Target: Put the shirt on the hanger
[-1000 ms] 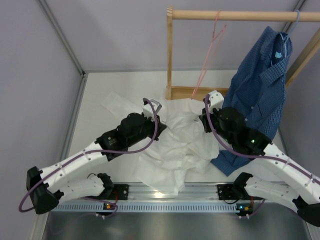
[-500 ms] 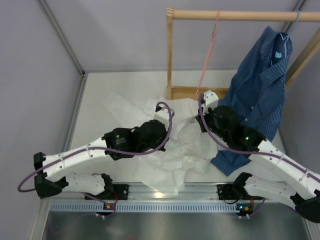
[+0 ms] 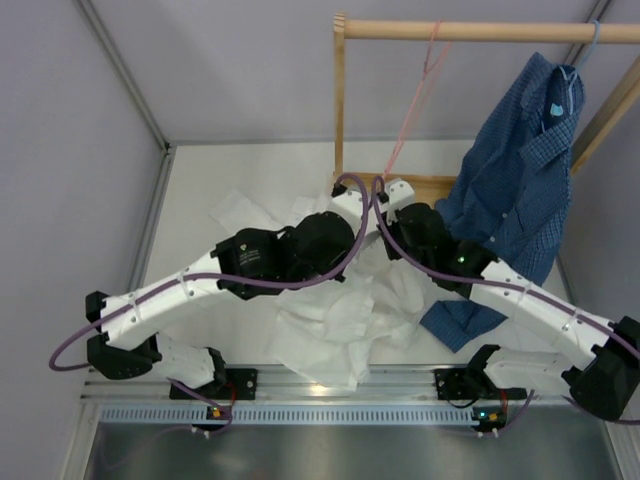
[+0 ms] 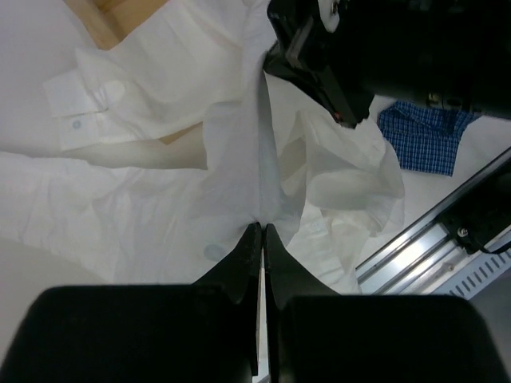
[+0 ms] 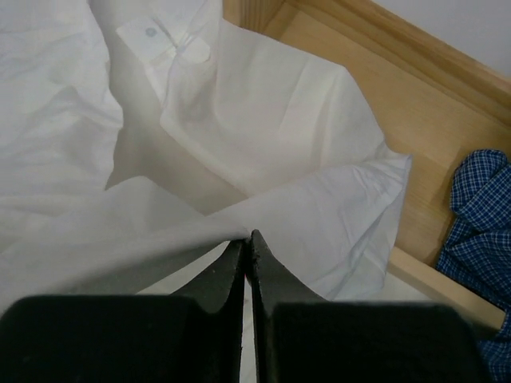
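Note:
The white shirt (image 3: 335,322) lies crumpled on the table between the arms, part of it lifted toward the rack. My left gripper (image 3: 346,196) is shut on a ridge of the shirt (image 4: 239,152), the fabric pinched at its tips (image 4: 261,227). Close beside it, my right gripper (image 3: 396,192) is shut on a fold of the shirt (image 5: 263,104), pinched at its tips (image 5: 246,237). The pink hanger (image 3: 414,105) hangs empty from the wooden rod (image 3: 480,31), just above and behind both grippers. A buttoned cuff (image 4: 80,105) lies to the left.
A dark blue checked shirt (image 3: 520,190) hangs on a light blue hanger (image 3: 590,45) at the right, its hem on the table (image 4: 423,137). The rack's wooden base (image 5: 415,104) and upright post (image 3: 339,100) stand just behind the grippers. A metal rail (image 3: 340,410) runs along the near edge.
The left gripper has risen, while the right gripper has come down. The left arm swung right, and the two grippers now sit close together under the pink hanger.

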Available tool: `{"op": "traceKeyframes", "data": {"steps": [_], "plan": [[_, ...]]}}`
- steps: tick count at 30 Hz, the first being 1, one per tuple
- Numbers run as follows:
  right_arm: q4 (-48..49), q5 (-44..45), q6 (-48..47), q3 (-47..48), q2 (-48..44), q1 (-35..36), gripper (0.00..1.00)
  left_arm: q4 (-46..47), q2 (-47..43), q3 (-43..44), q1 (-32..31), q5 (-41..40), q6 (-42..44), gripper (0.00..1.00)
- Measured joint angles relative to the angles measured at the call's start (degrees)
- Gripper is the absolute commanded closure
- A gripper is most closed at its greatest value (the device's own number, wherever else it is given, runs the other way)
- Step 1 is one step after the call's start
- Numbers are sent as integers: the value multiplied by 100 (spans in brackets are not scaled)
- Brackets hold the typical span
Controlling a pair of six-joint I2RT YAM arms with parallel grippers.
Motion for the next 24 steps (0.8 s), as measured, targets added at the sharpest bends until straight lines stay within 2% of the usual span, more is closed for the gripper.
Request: {"op": "traceKeyframes", "data": {"steps": [4,11,12,14,15,16,18,20,24], "plan": [[177,129,109,138,28,-127,100,-13,2,-138,13,367,177,100],[238,87,264,107,-181,-181,100,636,-299,-1947,24,737,186,98],[254,46,295,39,-271,-181,100,723,-385,-2052,24,739,166,80],[380,46,304,-170,-503,-197,100,809,-684,-2166,22,796,140,59],[483,39,304,-302,-651,-245,100,846,-911,-2236,7,820,125,30],[595,7,299,-428,-796,-291,100,872,-1161,-2293,-7,837,129,13],[787,-173,282,-638,-1069,-339,100,1001,-1537,-2341,-13,774,109,7],[933,-400,232,-807,-1316,-343,100,1250,-1735,-2343,15,610,66,5],[1123,-702,138,-979,-1718,-345,100,1676,-1547,-2343,474,776,46,14]]}}
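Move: Both shut grippers pinch the white shirt. Its spread body lies roughly 27 cm below the left hand, some 4 cm ahead and 2 cm right. From the right hand, the pink hanger hangs around 14 cm ahead, 15 cm higher and level sideways; the wooden rack base is about 12 cm ahead, 18 cm lower and also level sideways. The hanging blue shirt is some 25 cm right of the right hand, 10 cm ahead and 5 cm higher. Lower the left gripper about 10 cm towards the spread shirt, drawing it slightly back, then open the fingers wide to let go of the cloth as you lift some 7 cm clear, easing left and finally a little forward. Keep the right gripper pinched on its fold: edge it forward, then raise it about 5 cm while drawing it back, its left side tilting up some 15 degrees. ##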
